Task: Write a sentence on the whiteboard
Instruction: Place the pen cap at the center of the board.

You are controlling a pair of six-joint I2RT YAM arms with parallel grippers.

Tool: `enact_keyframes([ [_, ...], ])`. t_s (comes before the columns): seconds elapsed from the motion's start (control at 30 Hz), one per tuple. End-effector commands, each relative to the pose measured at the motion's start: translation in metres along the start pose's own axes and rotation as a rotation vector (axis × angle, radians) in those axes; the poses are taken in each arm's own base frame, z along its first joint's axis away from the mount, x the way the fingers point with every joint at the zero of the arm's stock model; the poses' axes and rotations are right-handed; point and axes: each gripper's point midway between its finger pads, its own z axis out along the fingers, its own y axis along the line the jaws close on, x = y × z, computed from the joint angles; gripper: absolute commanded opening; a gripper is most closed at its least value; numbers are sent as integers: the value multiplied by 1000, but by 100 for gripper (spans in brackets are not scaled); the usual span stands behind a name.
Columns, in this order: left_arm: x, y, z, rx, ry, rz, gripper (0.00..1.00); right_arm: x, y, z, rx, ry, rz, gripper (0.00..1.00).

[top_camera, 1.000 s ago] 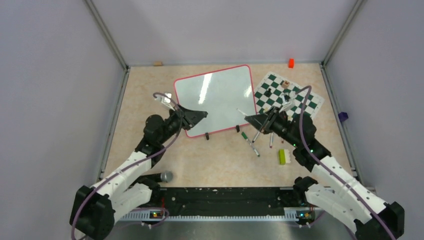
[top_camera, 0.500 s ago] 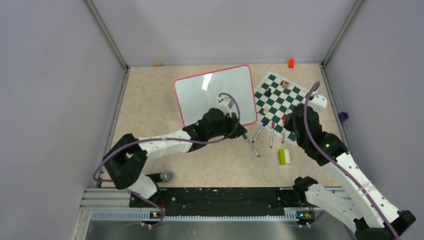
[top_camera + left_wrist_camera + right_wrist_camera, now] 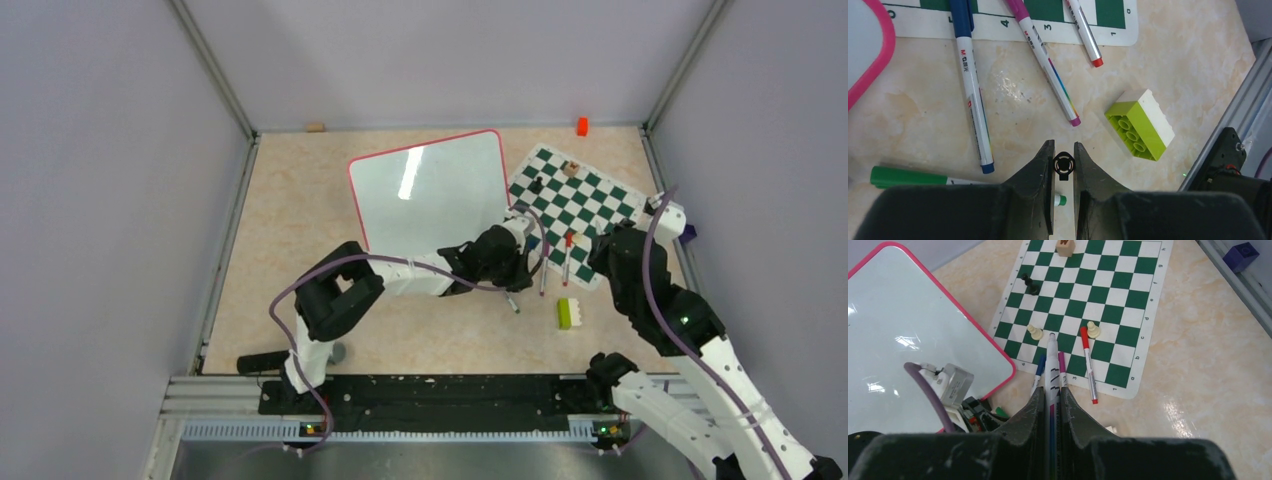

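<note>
The whiteboard [image 3: 430, 190] lies flat at mid-table, glossy white with a pink rim, and also shows in the right wrist view [image 3: 913, 330]. Only glare shows on its surface; the sentence is not in view. My left gripper [image 3: 515, 268] reaches past the board's near right corner, over loose pens. It [image 3: 1063, 146] is shut on a small black marker cap [image 3: 1064, 163], seen end-on between the jaws. My right gripper [image 3: 598, 250] hovers at the chess mat's near edge. It [image 3: 1051, 390] is shut on an uncapped whiteboard marker [image 3: 1051, 365] that points toward the mat.
The chess mat [image 3: 575, 195] with a few pieces lies right of the board. Blue [image 3: 970, 85], purple [image 3: 1045, 55], red [image 3: 1085, 32] and green [image 3: 903, 176] pens lie under the left gripper. A lime-and-white brick [image 3: 1139, 125] sits beside them, near the metal rail [image 3: 1243, 100].
The left arm has swung from the board's left side across to its near right corner, over the pens. The right arm has drawn back to the right, off the board's edge.
</note>
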Motion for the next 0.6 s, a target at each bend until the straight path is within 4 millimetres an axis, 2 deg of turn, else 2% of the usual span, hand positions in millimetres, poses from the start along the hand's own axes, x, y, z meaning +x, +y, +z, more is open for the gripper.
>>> enact_keyframes([
  [0.0,-8,-8,10,16,5,49,5,5,2,2,-8,16,5,0],
  [0.07,-5,-1,9,-14,6,46,12,7,4,3,-12,25,4,0],
  [0.27,8,6,18,-35,71,62,13,14,7,6,-30,39,-4,0],
  [0.33,9,6,17,-31,75,65,18,17,8,7,-38,50,-8,0],
  [0.4,5,4,12,-27,45,76,30,19,10,8,-44,61,-12,0],
  [0.47,4,3,3,-12,16,85,62,20,12,8,-50,71,-22,0],
  [0.5,-1,-1,-2,-3,-3,89,74,21,12,8,-49,79,-26,0],
  [0.57,-8,-6,-9,12,-20,98,84,21,12,6,-47,87,-30,0],
])
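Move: The left hand, the black pen cap still between its shut fingers, is over bare table: the spot below the cap is about 1 cm ahead, 2 cm right and 6 cm down. From that hand, the magenta pen's middle is some 7 cm ahead and 4 right, the green pen's 3 ahead and 5 left, the block's about 3 back and 10 right. From the right hand, the spot is roughly 2 cm ahead, 14 left and 24 below. The left hand sinks about 3.5 cm almost straight down over the bare table between the magenta and green pens' tail ends, its fingers tipping some 5 degrees steeper, and near the end of the descent it spreads them wide and lets go of the black pen cap. The right hand keeps its grip on the uncapped pen, easing about 2.5 cm down and a little to its left as it noses slightly downward. ##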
